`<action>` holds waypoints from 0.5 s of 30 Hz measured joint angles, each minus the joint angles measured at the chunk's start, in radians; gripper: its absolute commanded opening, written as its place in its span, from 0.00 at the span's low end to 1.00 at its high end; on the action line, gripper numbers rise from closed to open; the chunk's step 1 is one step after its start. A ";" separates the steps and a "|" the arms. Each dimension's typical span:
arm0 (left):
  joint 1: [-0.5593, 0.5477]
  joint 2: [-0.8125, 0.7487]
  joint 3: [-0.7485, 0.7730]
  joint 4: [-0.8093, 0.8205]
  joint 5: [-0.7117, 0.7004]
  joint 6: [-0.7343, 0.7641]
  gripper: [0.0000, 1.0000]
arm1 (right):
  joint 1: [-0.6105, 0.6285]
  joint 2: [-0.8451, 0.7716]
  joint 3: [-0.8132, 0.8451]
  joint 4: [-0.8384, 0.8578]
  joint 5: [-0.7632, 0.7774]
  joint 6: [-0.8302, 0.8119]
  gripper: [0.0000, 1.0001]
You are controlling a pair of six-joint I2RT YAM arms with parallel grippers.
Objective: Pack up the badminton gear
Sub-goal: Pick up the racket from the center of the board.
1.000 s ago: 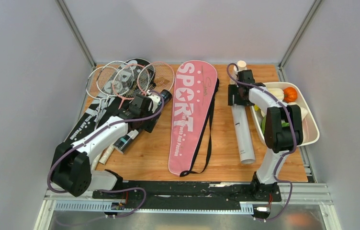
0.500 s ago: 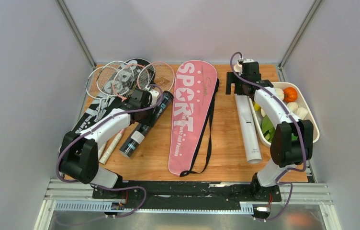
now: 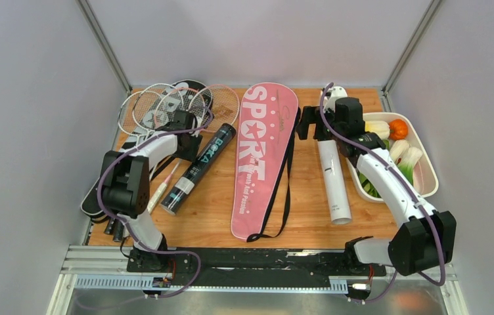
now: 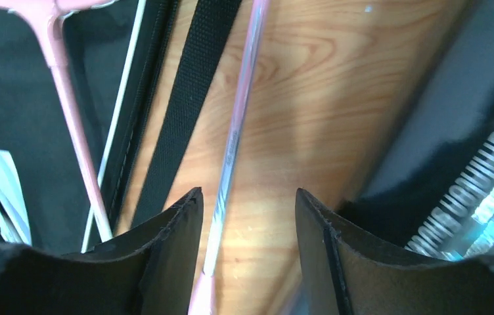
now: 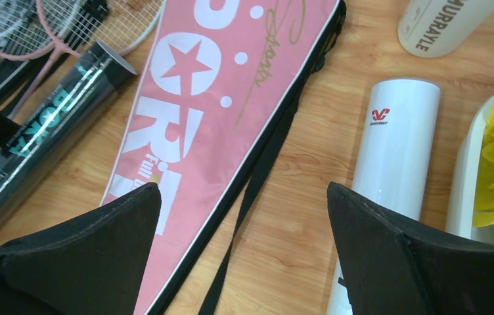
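Several white and pink rackets [image 3: 165,108] lie at the back left, partly on a black bag [image 3: 114,169]. My left gripper [image 3: 185,141] hovers low over them, open; one thin pink racket shaft [image 4: 232,141] runs between its fingers without touching them [image 4: 247,197]. A black tube [image 3: 202,167] lies just to its right [image 4: 468,164]. The pink "SPORT" bag [image 3: 264,154] lies flat in the middle [image 5: 211,98]. My right gripper [image 3: 313,128] is wide open [image 5: 244,190] over bare wood, between the bag's strap and the white tube [image 3: 333,180] [image 5: 395,144]. No shuttlecocks are visible.
A small white bottle [image 3: 336,92] stands at the back behind the right gripper [image 5: 441,20]. A white tray [image 3: 431,180] of toy vegetables sits along the right edge. Grey walls close in both sides and the back.
The left gripper left the black tube, moved back-left over the racket shafts, and its jaws narrowed. The right gripper swung left off the white tube's far end and opened wide.
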 measured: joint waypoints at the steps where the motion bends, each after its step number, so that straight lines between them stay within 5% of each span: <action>1: 0.002 0.030 0.006 -0.003 0.004 0.008 0.59 | 0.002 -0.011 -0.003 0.009 -0.008 0.003 0.99; 9: 0.011 0.163 0.088 0.012 0.010 0.042 0.51 | 0.018 -0.060 -0.020 0.044 -0.041 0.011 0.99; 15: 0.020 0.177 0.097 0.027 0.026 0.050 0.31 | 0.026 -0.067 -0.023 0.046 -0.043 0.014 0.99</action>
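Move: The bare shaft of the pink racket on the open board lies under the left gripper, its middle about 3 cm ahead and 4 cm below. The black tube's middle is roughly 5 cm right of the left hand and 5 cm back, its body slanting past on the right. The second pink racket's shaft, on the black bag, is some 10 cm left and 2 cm ahead. From the right hand, the target shaft lies about 40 cm left, 3 cm ahead and 20 cm below. Bring the left gripper straight down about 3 cm so its fingers straddle the racket shaft, then slide it 2 to 3 cm forward along the shaft at that height. Narrow the fingers by about a third as you go, without shutting them, the shaft coming against the left finger. Meanwhile lift the empty, open right hand a couple of centimetres, drifting left. ##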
